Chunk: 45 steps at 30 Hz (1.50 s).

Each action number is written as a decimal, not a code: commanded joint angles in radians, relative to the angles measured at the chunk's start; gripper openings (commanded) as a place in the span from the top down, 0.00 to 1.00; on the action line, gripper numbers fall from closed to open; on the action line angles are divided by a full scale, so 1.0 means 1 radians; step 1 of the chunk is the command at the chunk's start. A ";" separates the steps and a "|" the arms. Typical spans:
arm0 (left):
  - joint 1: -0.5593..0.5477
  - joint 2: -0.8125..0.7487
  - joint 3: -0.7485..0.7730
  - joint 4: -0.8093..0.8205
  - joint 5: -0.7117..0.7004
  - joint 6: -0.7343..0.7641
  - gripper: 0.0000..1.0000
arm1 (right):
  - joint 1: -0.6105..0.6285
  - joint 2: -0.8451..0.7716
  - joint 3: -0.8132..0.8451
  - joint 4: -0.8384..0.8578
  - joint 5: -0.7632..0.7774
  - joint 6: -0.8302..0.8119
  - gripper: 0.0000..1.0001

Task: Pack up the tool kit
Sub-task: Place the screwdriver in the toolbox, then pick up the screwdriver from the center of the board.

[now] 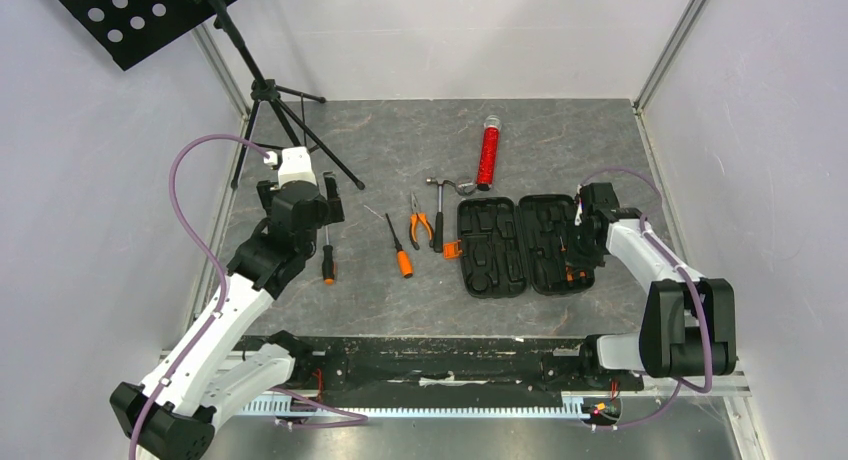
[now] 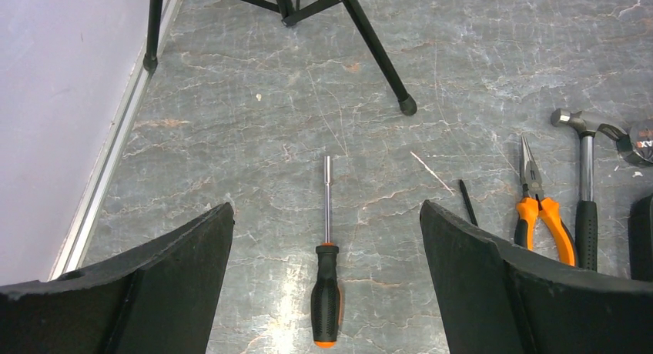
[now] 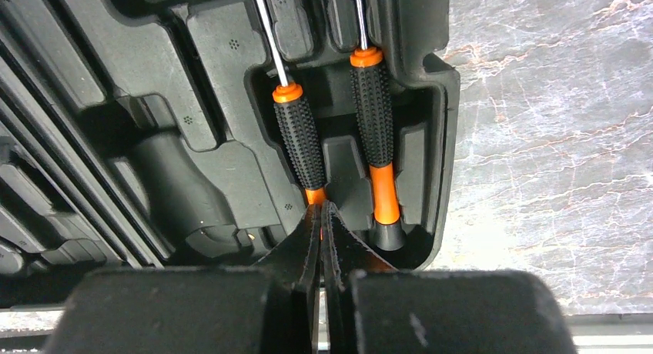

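Observation:
The black tool kit case [image 1: 512,246] lies open on the table. In the right wrist view two orange-and-black screwdrivers [image 3: 299,138] [image 3: 375,108] sit in the slots of the case [image 3: 154,100]. My right gripper [image 3: 321,209] is shut, its tips over the orange end of the left one, nothing between the fingers. My left gripper [image 2: 327,206] hangs open above a loose screwdriver [image 2: 326,288], which lies between its fingers [image 2: 177,269]. Another screwdriver [image 1: 400,252], the pliers [image 1: 420,222] and the hammer [image 1: 440,212] lie left of the case.
A red tube [image 1: 488,155] lies behind the case. A black tripod stand [image 1: 270,95] stands at the back left, one foot [image 2: 407,105] just beyond the left gripper. Walls close the table on three sides.

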 commanded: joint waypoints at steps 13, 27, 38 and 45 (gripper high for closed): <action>0.012 -0.032 -0.009 0.043 -0.026 0.037 0.04 | 0.085 -0.078 0.300 0.101 -0.102 -0.072 0.72; 0.012 0.017 0.040 -0.022 0.148 -0.056 0.04 | 0.264 -0.330 -0.144 0.492 -0.124 -0.010 0.17; 0.011 0.111 0.061 -0.225 0.293 -0.235 0.03 | 0.281 -0.412 -0.251 0.567 -0.046 -0.029 0.11; 0.011 0.176 0.052 -0.280 0.276 -0.282 0.03 | 0.283 -0.485 -0.311 0.601 -0.023 -0.038 0.08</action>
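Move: The black-handled screwdriver lies about 23 cm below my left hand, roughly level ahead and 2 cm to its right; the orange-handled screwdriver is some 19 cm right of that hand, 1 cm farther out. My shut right fingertips rest on a small screwdriver's handle: its middle is about 4 cm ahead and 1 cm left, its twin 4 cm ahead and 2 cm right. The toolbox's empty half is 20 cm left, 7 cm ahead; the black-handled screwdriver about 60 cm left, 5 cm ahead. I lift my right fingertips off the small screwdriver's handle, swing up and forward, then left over the toolbox hinge and partly back down, spreading my fingers wide and tipping them forward-up some 40 degrees. After a wait, my open left hand slides about 4 cm right, then sinks about 7 cm with a slight draw back, pitching down over the black-handled screwdriver. ##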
